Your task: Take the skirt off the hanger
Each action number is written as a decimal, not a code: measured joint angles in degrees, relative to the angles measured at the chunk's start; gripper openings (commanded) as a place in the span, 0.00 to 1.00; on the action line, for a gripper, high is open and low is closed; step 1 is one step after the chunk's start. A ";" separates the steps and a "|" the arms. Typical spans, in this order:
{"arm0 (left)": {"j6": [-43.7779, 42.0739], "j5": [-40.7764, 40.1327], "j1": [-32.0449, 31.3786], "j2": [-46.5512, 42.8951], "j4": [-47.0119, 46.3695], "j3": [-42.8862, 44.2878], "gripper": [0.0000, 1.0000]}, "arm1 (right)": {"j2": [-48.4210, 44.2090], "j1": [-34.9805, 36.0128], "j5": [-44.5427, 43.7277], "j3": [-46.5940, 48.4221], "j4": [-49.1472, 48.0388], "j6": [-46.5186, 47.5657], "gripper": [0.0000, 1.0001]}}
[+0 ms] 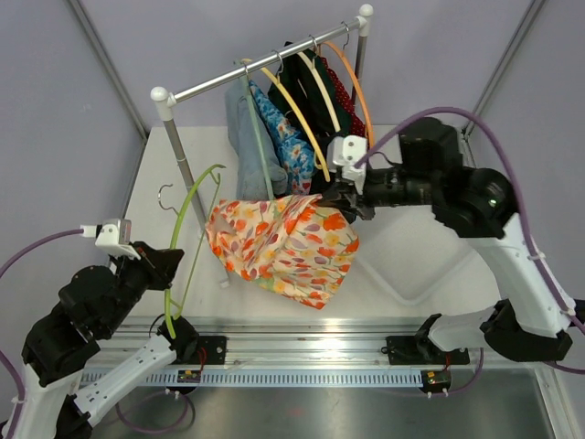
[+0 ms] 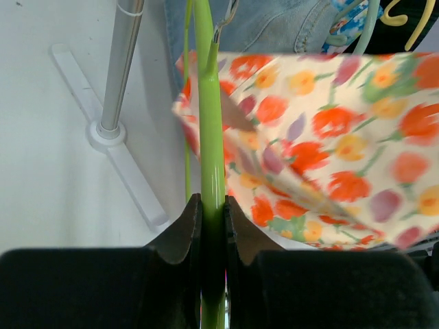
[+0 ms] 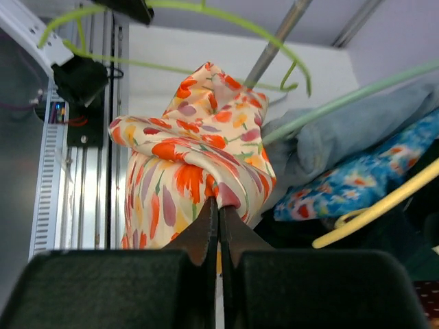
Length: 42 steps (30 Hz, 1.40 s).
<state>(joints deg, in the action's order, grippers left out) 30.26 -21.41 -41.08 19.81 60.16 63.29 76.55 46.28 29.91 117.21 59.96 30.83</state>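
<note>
The floral skirt (image 1: 292, 242) hangs bunched in the air in front of the clothes rack. My right gripper (image 1: 331, 197) is shut on a fold at its upper right edge, and in the right wrist view the fabric (image 3: 185, 157) is pinched between the jaws (image 3: 219, 202). The lime-green hanger (image 1: 187, 215) stands upright to the left of the skirt. My left gripper (image 1: 167, 262) is shut on its bar (image 2: 209, 103), with the jaws (image 2: 211, 205) closed around it. The skirt's left corner (image 2: 322, 151) lies just behind the hanger; I cannot tell whether they touch.
The rack's rail (image 1: 265, 69) carries several hangers with a denim garment (image 1: 249, 151), a blue floral one (image 1: 283, 137) and dark clothes. Its post (image 2: 122, 62) and white foot stand left of the skirt. A metal rail (image 1: 302, 352) runs along the table's near edge.
</note>
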 measured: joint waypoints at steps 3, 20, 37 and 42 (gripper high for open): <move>-1.05 0.13 0.00 0.20 0.46 0.94 0.00 | 0.79 -0.79 -0.59 -8.96 -2.19 -0.02 0.00; -8.76 1.62 0.00 11.02 -8.96 5.25 0.00 | 2.05 -2.73 0.44 -34.71 -10.49 3.04 1.00; -14.14 -13.92 0.00 28.00 -23.08 12.90 0.00 | -9.11 -20.96 18.29 -50.31 -10.67 4.22 0.99; -15.28 -17.44 0.00 30.86 -28.61 15.17 0.00 | -9.11 -20.96 19.54 -50.31 -10.64 4.26 1.00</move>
<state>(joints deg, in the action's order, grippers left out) 14.98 -38.85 -41.08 50.68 31.55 78.46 67.44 25.32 49.45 66.89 49.32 35.09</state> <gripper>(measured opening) 0.126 0.993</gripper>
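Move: The skirt, gripped at one end by the right hand, is bound for the bare table in front of the rack, roughly 8 cm ahead, 6 cm left and 45 cm below that hand. The white bin stands about 22 cm ahead and 27 cm right of it; the plaid shirt hangs some 23 cm straight ahead. From the left hand, holding the green hanger, the rail's left end is about 33 cm ahead, 6 cm left, 16 cm higher; the jeans are 29 cm ahead, 13 cm right. The skirt is lowered about 20 cm and slightly forward in the right hand, the fingers dipping, then let go as they open wide; the empty hand draws off to the right. The green hanger, still gripped by the left hand, rises a little, goes forward and then climbs towards the rail's left end, some 13 cm out and 12 cm up, turning counter-clockwise and tipping up about 15 degrees. ##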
